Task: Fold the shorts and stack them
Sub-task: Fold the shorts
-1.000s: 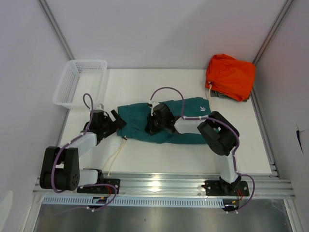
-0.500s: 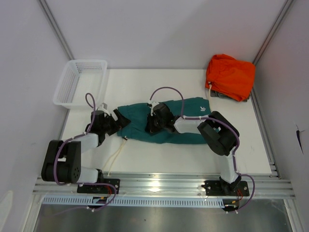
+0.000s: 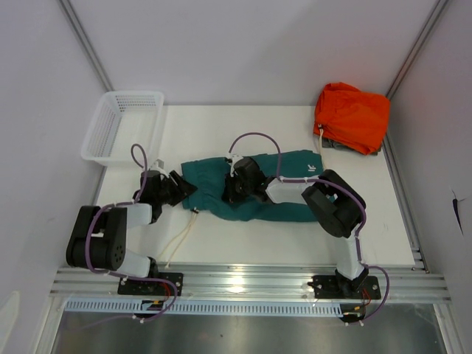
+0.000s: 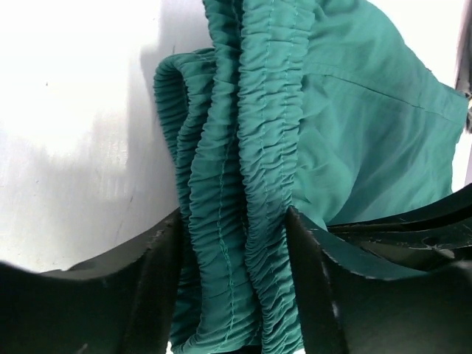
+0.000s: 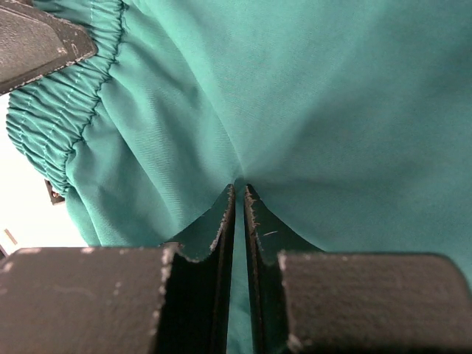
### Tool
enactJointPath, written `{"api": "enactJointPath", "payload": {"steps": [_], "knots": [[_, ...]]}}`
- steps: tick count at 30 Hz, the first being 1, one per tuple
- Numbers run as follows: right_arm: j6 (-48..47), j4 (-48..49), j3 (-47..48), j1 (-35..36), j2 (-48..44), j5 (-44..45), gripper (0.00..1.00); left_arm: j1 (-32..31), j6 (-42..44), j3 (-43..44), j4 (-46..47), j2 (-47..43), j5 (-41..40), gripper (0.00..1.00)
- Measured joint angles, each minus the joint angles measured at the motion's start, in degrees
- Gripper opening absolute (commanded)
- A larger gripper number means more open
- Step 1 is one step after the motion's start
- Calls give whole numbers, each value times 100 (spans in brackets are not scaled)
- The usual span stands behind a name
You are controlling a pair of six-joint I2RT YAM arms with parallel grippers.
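The teal-green shorts (image 3: pixel 287 203) lie flat across the middle of the white table (image 3: pixel 221 133). Their gathered elastic waistband (image 4: pixel 221 184) is at the left end. My left gripper (image 3: pixel 181 188) is at that end, and the bunched waistband fills the gap between its two fingers (image 4: pixel 234 280), touching both. My right gripper (image 3: pixel 230 193) presses down mid-shorts, shut on a thin pinch of the teal fabric (image 5: pixel 240 193). The cream drawstring (image 3: pixel 177 240) trails toward the near edge.
A folded bright orange garment (image 3: pixel 352 116) sits at the back right corner. At the back left stands a white mesh basket (image 3: pixel 124 125). The metal rail with both arm bases runs along the near edge (image 3: pixel 236 284).
My left gripper has slid right onto the waistband end and its jaws have narrowed around it. The right arm and the shorts' body have stayed put.
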Motion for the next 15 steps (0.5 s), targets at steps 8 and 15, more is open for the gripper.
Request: {"api": "enactJointPath", "payload": {"steps": [8,15], "knots": [[-31,-79,44,22,0,31,12,-2,33,63,-597,-345,-186,20],[-122,-358,212,179,17,142,11,-142,332,822,-2229,-769,-774,16]]}}
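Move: The waistband of the shorts already stands between the left hand's half-open fingers, its middle within a centimetre or so below the hand point; the right hand, its shut fingers down on the cloth, has that spot some 11 cm to its left and 4 cm ahead. From the left hand, the drawstring exit lies about 8 cm back and 1 cm right, the waistband's far corner about 9 cm ahead and 3 cm left, and the white basket some 22 cm ahead and 22 cm left. The left fingers close from half open and pinch the bunched waistband from both sides while the hand eases back slightly, then the hand lifts about 2 cm and draws some 1.5 cm to the left, away from the right hand's spot on the shorts, rolling its left side up by nearly 10 degrees. The right hand keeps its shut fingertips on the cloth where the creases meet, and late on slides about 1 cm back and to the left. ##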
